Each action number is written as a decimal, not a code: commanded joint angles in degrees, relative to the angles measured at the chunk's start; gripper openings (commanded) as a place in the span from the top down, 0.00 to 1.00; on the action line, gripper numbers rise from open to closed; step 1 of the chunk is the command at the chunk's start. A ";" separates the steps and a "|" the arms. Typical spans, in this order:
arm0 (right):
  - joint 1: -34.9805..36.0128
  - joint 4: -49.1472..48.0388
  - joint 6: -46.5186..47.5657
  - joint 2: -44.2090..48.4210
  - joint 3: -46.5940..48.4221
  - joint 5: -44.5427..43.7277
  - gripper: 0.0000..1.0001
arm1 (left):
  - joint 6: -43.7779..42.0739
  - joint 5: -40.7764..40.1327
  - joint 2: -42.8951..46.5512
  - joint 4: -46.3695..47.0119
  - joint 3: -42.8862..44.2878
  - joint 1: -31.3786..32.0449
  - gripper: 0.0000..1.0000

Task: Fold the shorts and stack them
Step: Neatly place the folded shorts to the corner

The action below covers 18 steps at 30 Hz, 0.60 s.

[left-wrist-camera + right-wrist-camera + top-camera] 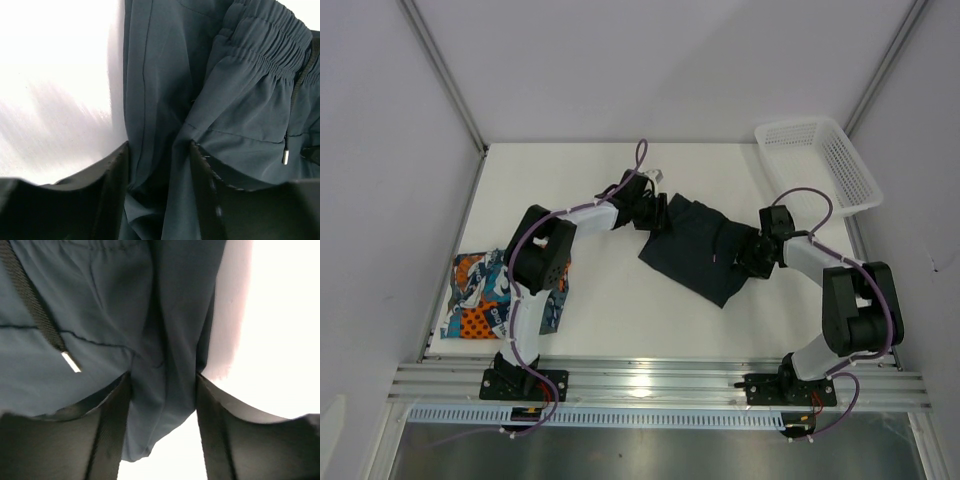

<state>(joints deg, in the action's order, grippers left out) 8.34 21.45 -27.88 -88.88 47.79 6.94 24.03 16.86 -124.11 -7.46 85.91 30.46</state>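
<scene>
The plain dark navy-teal shorts (695,250) lie spread on the white table between the two arms. My left gripper (663,215) is at their upper left edge. In the left wrist view its jaws (159,150) stand apart with a bunched fold of the dark shorts (165,75) between them, and the elastic waistband (265,45) is at the upper right. My right gripper (745,255) is at the right edge. Its jaws (164,380) are apart around a hanging fold of the dark shorts (170,300), beside the drawstring (30,300). The printed shorts (480,295) lie folded at the far left.
A white mesh basket (820,160) stands at the back right corner, partly over the table's edge. White walls close in the table on three sides. The metal rail (650,385) with the arm bases runs along the near edge.
</scene>
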 commanded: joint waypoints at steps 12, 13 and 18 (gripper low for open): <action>3.17 -3.96 -1.65 -5.34 4.15 -1.31 0.92 | 1.63 2.65 1.77 4.21 -4.52 -0.22 0.98; 3.44 -3.88 -1.57 -5.51 4.41 -1.49 0.95 | 1.63 2.39 2.12 4.21 -4.96 -0.14 1.00; 6.33 -2.56 -1.56 -5.08 7.14 -4.12 1.00 | 0.67 0.28 6.06 2.11 -5.14 -0.22 1.00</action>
<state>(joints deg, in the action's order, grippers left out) 12.80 18.65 -29.80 -94.15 51.64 5.19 25.45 18.24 -122.91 -4.01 81.23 30.46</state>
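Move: The dark shorts lie flat between the hands. Their left edge runs between the left hand's half-open fingers, about 1 cm back and 1 cm below, and the colourful folded shorts lie some 37 cm left and 18 cm back of that hand. The right hand has the dark shorts' right edge between its open fingers, roughly 1 cm ahead and 1 cm below, with the drawstring about 8 cm left and 5 cm ahead, and the white basket some 26 cm ahead and 16 cm right. Both grippers close from about half open to shut and pinch a fold of the dark shorts, the left hand easing back and down barely a centimetre each onto the left edge. Meanwhile the right hand, dipping slightly, slides forward and then more to the left, about 3 cm in all, in towards the middle of the dark shorts with the right edge between its closing fingers, neither wrist turning noticeably. ##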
